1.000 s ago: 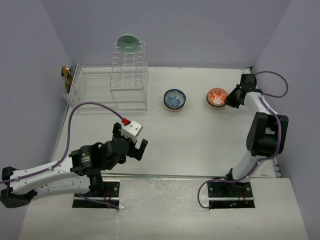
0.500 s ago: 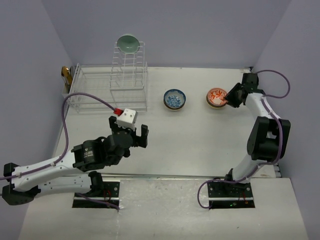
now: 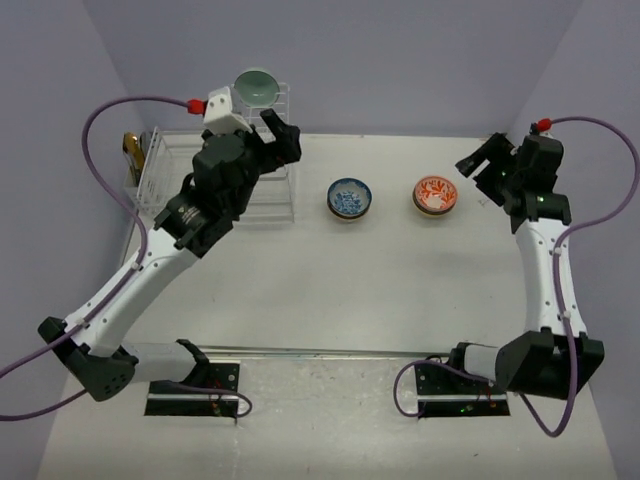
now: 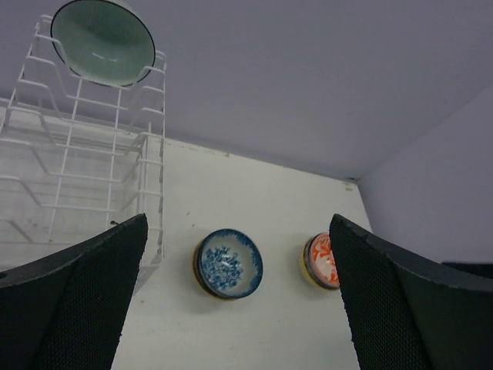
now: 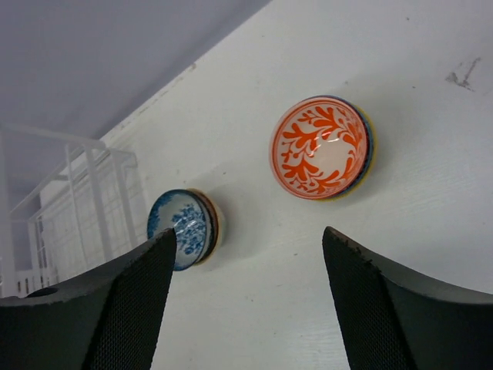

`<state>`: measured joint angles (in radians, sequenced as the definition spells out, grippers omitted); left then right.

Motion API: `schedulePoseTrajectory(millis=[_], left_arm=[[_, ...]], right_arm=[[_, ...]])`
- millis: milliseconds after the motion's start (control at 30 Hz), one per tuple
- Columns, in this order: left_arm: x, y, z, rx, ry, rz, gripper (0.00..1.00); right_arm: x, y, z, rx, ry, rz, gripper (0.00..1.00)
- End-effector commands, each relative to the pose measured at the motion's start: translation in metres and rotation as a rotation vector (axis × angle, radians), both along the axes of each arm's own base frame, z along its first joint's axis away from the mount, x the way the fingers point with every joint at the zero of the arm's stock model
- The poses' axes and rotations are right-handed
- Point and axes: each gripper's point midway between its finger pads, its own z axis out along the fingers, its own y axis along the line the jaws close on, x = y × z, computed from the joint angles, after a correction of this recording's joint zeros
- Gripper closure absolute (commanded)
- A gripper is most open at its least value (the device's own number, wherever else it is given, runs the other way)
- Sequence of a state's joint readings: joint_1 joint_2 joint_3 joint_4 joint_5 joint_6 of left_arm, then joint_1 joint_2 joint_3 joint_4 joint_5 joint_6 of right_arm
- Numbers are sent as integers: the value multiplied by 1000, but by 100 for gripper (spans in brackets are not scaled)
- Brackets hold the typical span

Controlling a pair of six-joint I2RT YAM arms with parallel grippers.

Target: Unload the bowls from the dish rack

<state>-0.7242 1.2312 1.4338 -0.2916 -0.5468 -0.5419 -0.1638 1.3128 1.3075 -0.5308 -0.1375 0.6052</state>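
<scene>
A pale green bowl (image 3: 257,86) sits at the top of the white wire dish rack's (image 3: 170,175) slotted tower. It also shows in the left wrist view (image 4: 102,41) above the rack (image 4: 77,154). My left gripper (image 3: 275,135) is open and empty, held high just right of the tower below the green bowl. A blue patterned bowl (image 3: 350,198) and an orange patterned bowl (image 3: 435,194) stand on the table right of the rack. My right gripper (image 3: 478,165) is open and empty, raised just right of the orange bowl (image 5: 321,146).
A small golden-brown object (image 3: 131,147) stands at the rack's far left end. The purple back wall rises just behind the rack. The blue bowl (image 5: 179,229) and the rack's wires show at the left of the right wrist view.
My left arm has swung up from the table's near left to the rack tower. My right gripper has lifted off and backed away from the orange bowl.
</scene>
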Motion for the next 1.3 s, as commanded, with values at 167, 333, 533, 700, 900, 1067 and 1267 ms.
schedulePoseTrajectory(millis=[167,333,533,700,900,1067,1267], left_arm=[[83,29,72,-480,-67,0,0],[114,50,54,-783,-102,116,0],[171,56,44,-886,-67,176,0],[229,59,-9,-933,82,247,0],[271,72,-27,-931,93,296,0],[291,77,-41,-924,82,314,0],[312,88,-49,-917,29,347,0]], right_arm=[[-51,50,41,57,-144,256,18],[-73,60,42,98,-219,263,4],[-98,68,37,102,-265,286,1],[-118,92,32,137,-286,433,1],[-126,95,24,132,-299,456,1],[-128,98,27,137,-322,471,1],[-126,95,27,128,-337,451,1]])
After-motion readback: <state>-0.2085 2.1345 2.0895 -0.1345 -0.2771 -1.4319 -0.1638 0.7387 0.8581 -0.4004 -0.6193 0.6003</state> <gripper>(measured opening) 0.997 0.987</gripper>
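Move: The green bowl, last in the rack, stands about 34 cm ahead of the left hand, 6 cm to its left and some 14 cm below. The rack's empty prongs lie about 22 cm ahead, 6 cm left and 20 cm down; the blue bowl stack is about 12 cm ahead, 22 cm right and 35 cm down. From the right hand the green bowl is about 29 cm ahead, 55 cm left and about level; the red bowl stack is 7 cm ahead, 3 cm left and 21 cm down. The left hand reaches forward some 30 cm over the rack's empty prongs towards the green bowl, drifting left, rising a little and then sinking to end about 8 cm lower, while it rolls its left side down about 50 degrees and swings counter-clockwise, fingers still wide open and stopping close to the bowl with no touch to be seen. Meanwhile the empty right hand backs away from the red bowl stack and to its left, lifting briefly before settling back, turning counter-clockwise and tipping its fingers up as they finish opening. ##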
